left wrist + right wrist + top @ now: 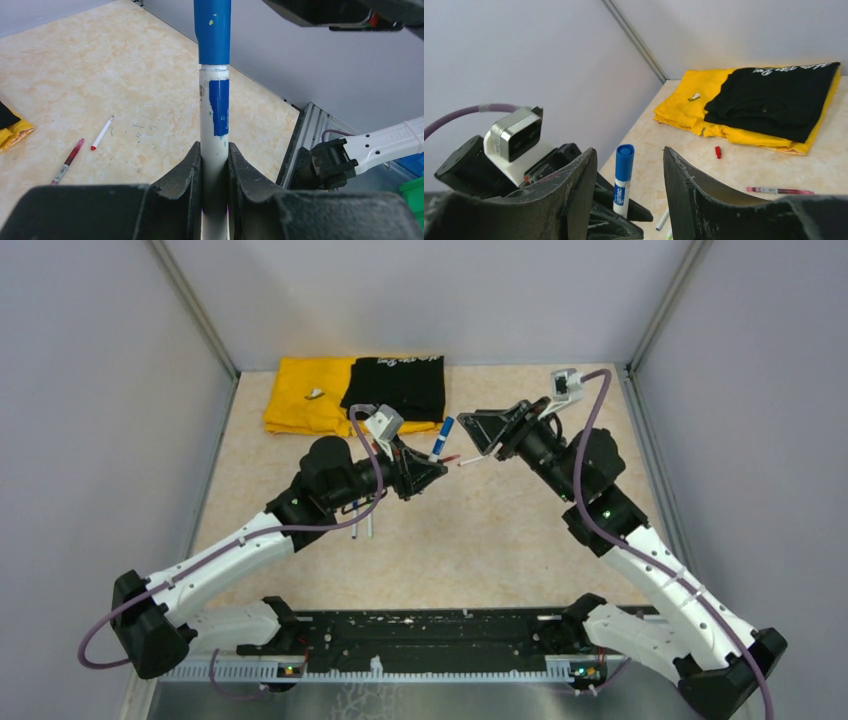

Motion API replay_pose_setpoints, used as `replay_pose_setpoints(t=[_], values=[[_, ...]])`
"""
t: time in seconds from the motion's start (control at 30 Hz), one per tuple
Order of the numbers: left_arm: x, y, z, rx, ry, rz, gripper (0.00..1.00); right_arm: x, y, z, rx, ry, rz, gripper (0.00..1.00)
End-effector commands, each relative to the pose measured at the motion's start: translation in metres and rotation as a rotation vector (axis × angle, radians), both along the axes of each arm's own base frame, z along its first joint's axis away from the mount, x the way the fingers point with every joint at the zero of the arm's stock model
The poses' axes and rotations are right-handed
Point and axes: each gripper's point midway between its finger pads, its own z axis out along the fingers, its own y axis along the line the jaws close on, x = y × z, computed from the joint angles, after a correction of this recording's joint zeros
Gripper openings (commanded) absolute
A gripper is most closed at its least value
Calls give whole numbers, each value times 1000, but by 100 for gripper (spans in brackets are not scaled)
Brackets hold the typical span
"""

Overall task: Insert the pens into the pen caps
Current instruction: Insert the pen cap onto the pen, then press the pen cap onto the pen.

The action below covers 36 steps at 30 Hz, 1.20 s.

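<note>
My left gripper (215, 147) is shut on the white barrel of a pen (215, 120), which it holds upright above the table. A blue pen cap (214, 30) sits on that pen's top end. My right gripper (629, 150) is open, its fingers pointing toward the capped pen (623, 180) without touching it. In the top view the two grippers (425, 468) (482, 436) face each other over mid-table, the blue-capped pen (441, 438) between them. A white red-tipped pen (102, 133), a maroon pen (67, 161) and a loose red pen cap (718, 152) lie on the table.
A folded yellow cloth (300, 395) and a black cloth (395, 385) lie at the back of the table. Two more pens (362, 525) lie under my left arm. Grey walls close in the sides and back.
</note>
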Motion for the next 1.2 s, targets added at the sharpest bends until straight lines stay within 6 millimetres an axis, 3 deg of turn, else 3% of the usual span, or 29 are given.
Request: replay_pose_setpoints(t=[0.0, 0.17, 0.63, 1.0, 1.17], values=[[-5, 0, 7, -14, -30, -25, 0, 11, -4, 2, -108, 63, -59, 50], [-6, -3, 6, -9, -30, -43, 0, 9, 9, 21, -87, 51, 5, 51], [-9, -7, 2, 1, -18, -71, 0, 8, 28, 17, -103, 70, 102, 47], [-7, -9, 2, 3, -14, -74, 0, 7, 31, 11, -102, 71, 119, 26], [1, -9, 3, 2, 1, -35, 0, 11, 30, -5, -107, 108, 99, 16]])
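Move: The blue cap, already on the pen that my left hand holds upright, is about 4 cm left of my open right hand, 2 cm ahead and 2 cm lower. It is some 6 cm above my left hand, 1 cm ahead and 1 cm to its right. On the table, roughly 35 cm below my right hand, the white pen lies about 18 cm ahead and 3 cm right, the red pen 17 cm ahead and 5 cm left. I bring my half-open right fingers around the upper end of the blue cap: first about 2 cm forward, then left and down, ending some 3 cm left and 2 cm lower. The wrist tips down and rolls left side down, about 10 degrees each, and the fingers close until they meet the cap's sides. My left hand keeps its grip on the pen and eases down and slightly right by about 1 cm. ##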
